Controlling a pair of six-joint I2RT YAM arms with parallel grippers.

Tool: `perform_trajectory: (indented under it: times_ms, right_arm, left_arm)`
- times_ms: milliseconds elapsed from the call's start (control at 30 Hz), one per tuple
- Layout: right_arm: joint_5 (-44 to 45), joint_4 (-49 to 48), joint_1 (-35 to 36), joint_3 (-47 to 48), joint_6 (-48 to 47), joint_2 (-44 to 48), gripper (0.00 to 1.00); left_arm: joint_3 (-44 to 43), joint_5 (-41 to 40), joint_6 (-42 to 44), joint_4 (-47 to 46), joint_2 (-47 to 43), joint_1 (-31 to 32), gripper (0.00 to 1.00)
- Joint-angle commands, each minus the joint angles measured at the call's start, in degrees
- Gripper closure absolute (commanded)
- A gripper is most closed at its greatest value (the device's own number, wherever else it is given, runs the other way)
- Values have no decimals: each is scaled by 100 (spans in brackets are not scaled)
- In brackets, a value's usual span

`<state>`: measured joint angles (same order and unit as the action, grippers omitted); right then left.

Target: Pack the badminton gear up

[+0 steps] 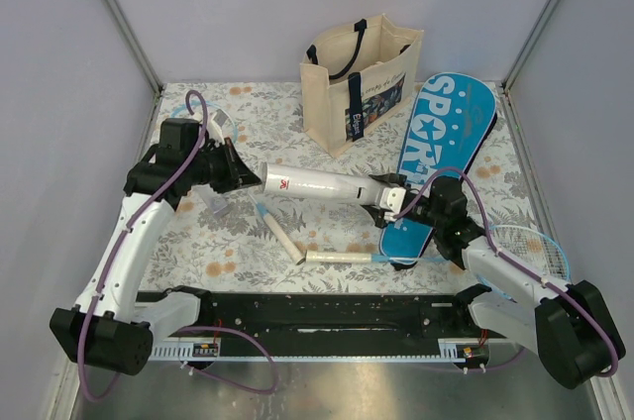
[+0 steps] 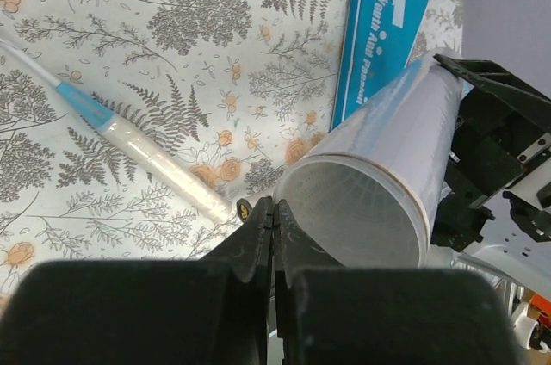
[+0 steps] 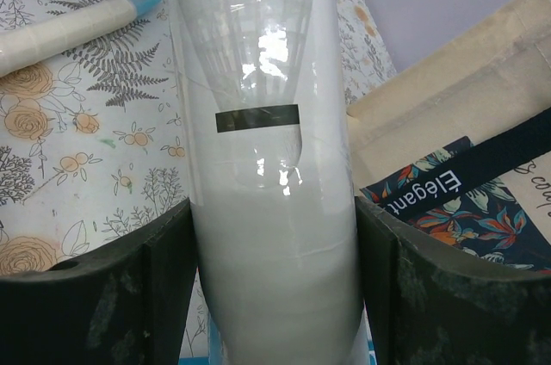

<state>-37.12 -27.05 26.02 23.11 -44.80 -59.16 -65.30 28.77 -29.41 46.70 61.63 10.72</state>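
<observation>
The long white tube (image 1: 317, 185) is held level above the table between both arms. My right gripper (image 1: 394, 198) grips its right end; in the right wrist view the fingers (image 3: 168, 262) press both sides of the tube (image 3: 271, 210). My left gripper (image 1: 245, 178) is shut, with its tips (image 2: 274, 207) against the rim of the tube's open end (image 2: 362, 210) and nothing between them. The blue "SPORT" case (image 1: 443, 153) lies at the right. Two rackets lie on the table, with white handles (image 1: 281, 238) (image 1: 342, 257). One racket head (image 1: 530, 247) is by the right arm.
The cream tote bag with navy straps (image 1: 362, 73) stands upright at the back centre, just left of the case; it also shows in the right wrist view (image 3: 456, 115). Grey walls enclose the floral table (image 1: 248, 108). A black rail (image 1: 307, 311) runs along the near edge.
</observation>
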Motion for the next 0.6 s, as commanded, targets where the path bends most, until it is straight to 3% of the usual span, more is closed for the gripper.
perform_trajectory:
  times_ms: [0,333,567]
  right_arm:
    - [-120,-415,131,299,-169,123,68]
    - [-383,-617,158,308,-56,53,66]
    - [-392,-477,184,325,-108,62,66]
  left_arm:
    - [-430,-74,532,479,130,79,100]
    - [-660,23,673,744,210,132,96]
    - [-747,-161,744,867,87,150,70]
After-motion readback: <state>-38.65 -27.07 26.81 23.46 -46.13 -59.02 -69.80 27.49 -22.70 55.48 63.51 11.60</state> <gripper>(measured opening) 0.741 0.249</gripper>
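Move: Just to the right of the left hand, some 3 cm off and at nearly its height, is the open mouth of the white tube, which the right hand holds about 24 cm to the mouth's right and 3 cm nearer the base. From the left hand, the near racket handle lies on the table 4 cm right, 2 cm ahead and 20 cm below; the other racket handle is about 18 cm right, 4 cm back and equally low. Easing back by about 1.5 cm beside the tube's mouth, the left hand rolls and turns slightly, under 10 degrees in all, then parts its shut, empty fingers to roughly a quarter open, with the rim showing between them in its own view. The right hand keeps its grip on the tube and creeps about 1 cm left and back, carrying the mouth leftward. ##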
